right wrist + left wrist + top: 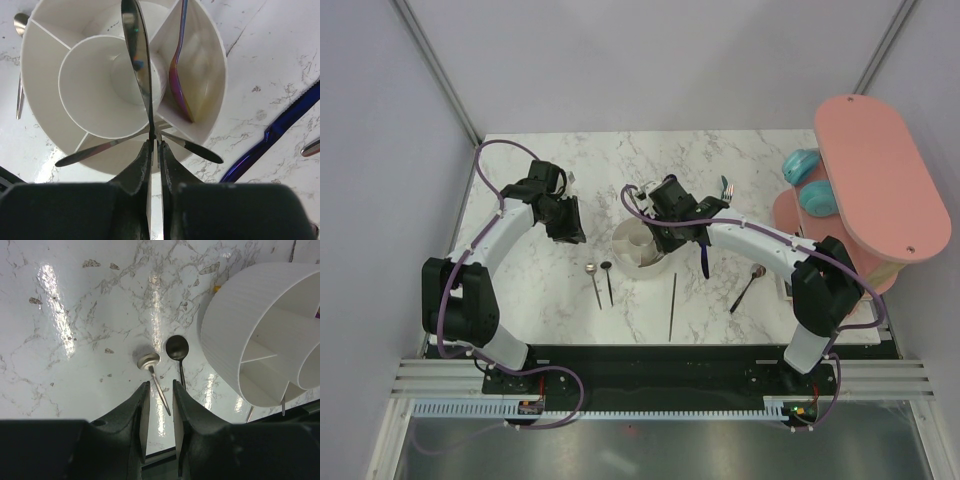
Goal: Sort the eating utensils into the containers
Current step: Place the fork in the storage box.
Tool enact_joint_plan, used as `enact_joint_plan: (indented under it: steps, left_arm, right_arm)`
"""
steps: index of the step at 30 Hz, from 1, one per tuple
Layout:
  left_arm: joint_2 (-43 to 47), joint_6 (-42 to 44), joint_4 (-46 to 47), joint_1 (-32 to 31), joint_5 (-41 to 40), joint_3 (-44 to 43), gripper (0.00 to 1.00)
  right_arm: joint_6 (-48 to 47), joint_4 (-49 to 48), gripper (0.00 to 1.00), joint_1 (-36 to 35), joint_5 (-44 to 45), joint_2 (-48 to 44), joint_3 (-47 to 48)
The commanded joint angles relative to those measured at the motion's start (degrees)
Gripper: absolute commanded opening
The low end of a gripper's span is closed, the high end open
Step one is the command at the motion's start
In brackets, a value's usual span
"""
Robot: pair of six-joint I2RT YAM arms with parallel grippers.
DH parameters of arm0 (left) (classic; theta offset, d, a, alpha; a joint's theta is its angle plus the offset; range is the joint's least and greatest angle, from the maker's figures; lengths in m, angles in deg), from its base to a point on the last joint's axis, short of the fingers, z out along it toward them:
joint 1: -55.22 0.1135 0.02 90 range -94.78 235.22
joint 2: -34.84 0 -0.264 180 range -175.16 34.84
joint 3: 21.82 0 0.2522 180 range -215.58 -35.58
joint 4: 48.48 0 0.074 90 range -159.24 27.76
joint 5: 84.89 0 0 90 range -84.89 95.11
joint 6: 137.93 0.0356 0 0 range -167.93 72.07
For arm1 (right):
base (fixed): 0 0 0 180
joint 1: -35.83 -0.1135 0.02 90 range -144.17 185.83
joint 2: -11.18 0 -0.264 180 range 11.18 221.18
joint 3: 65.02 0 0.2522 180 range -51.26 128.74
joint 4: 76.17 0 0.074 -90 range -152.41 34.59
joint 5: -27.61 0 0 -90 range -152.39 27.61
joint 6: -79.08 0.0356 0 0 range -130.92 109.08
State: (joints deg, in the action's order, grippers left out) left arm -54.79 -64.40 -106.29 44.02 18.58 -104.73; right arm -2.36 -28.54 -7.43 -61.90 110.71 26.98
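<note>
My right gripper (155,145) is shut on a slim silver utensil (139,65), which stands edge-on over the central cup of the white round holder (45,75). A purple spoon (180,80) leans in one ring section. Two more handles, one silver (95,151) and one black-tipped (202,150), jut over the near rim. My left gripper (160,390) hangs open above the table, over the handle of a silver spoon (149,361) that lies beside a black spoon (177,346). The holder (225,335) is to its right.
On the marble lie a black stick (673,305), a gold-bowled spoon (748,288), a blue knife (270,137) and a fork (725,187). A pink oval board (880,180) with teal objects (807,180) stands at the right edge.
</note>
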Motion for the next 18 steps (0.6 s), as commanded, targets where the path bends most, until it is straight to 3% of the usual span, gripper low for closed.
enact_joint_plan:
  steps: [1,6,18]
  left_arm:
    - [0.42,-0.58,0.46,0.39,-0.20,-1.96,0.31]
    - [0.42,-0.58,0.37,0.39,-0.38,-1.96,0.31]
    - [-0.46,-1.11,0.37,0.48,-0.03,-2.13,0.31]
  right_arm:
    - [-1.17,-1.00,0.13,0.11,-1.72,1.28,-1.07]
    - [-1.26,-1.08,0.27,0.46,-1.90,0.58,-1.77]
    - [-0.65,-2.23,0.36,2.75,-0.84,-3.46,-0.90]
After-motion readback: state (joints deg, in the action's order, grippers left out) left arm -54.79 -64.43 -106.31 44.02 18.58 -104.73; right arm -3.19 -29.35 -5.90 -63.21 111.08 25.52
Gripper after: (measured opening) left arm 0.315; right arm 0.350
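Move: The fork is still pinched upright in the right hand. The storage box it goes into has its middle about 4 cm to the left, 1 cm ahead and some 5 cm below, so the fingers stand over its near-right part. The blue knife lies about 9 cm to the right and 1 cm ahead, the thin rod 2 cm right and 11 cm back, both some 10 cm lower. From the left hand, the box's middle is about 13 cm right, 1 cm back and 5 cm below. The fork, held over the near-right compartment among the utensils already there, is let go. The right hand sinks a little over 1 cm into the box's near-right side while its fingers open from almost shut to about a third. It then eases slightly right and forward and begins to rise, the wrist hardly turning. ##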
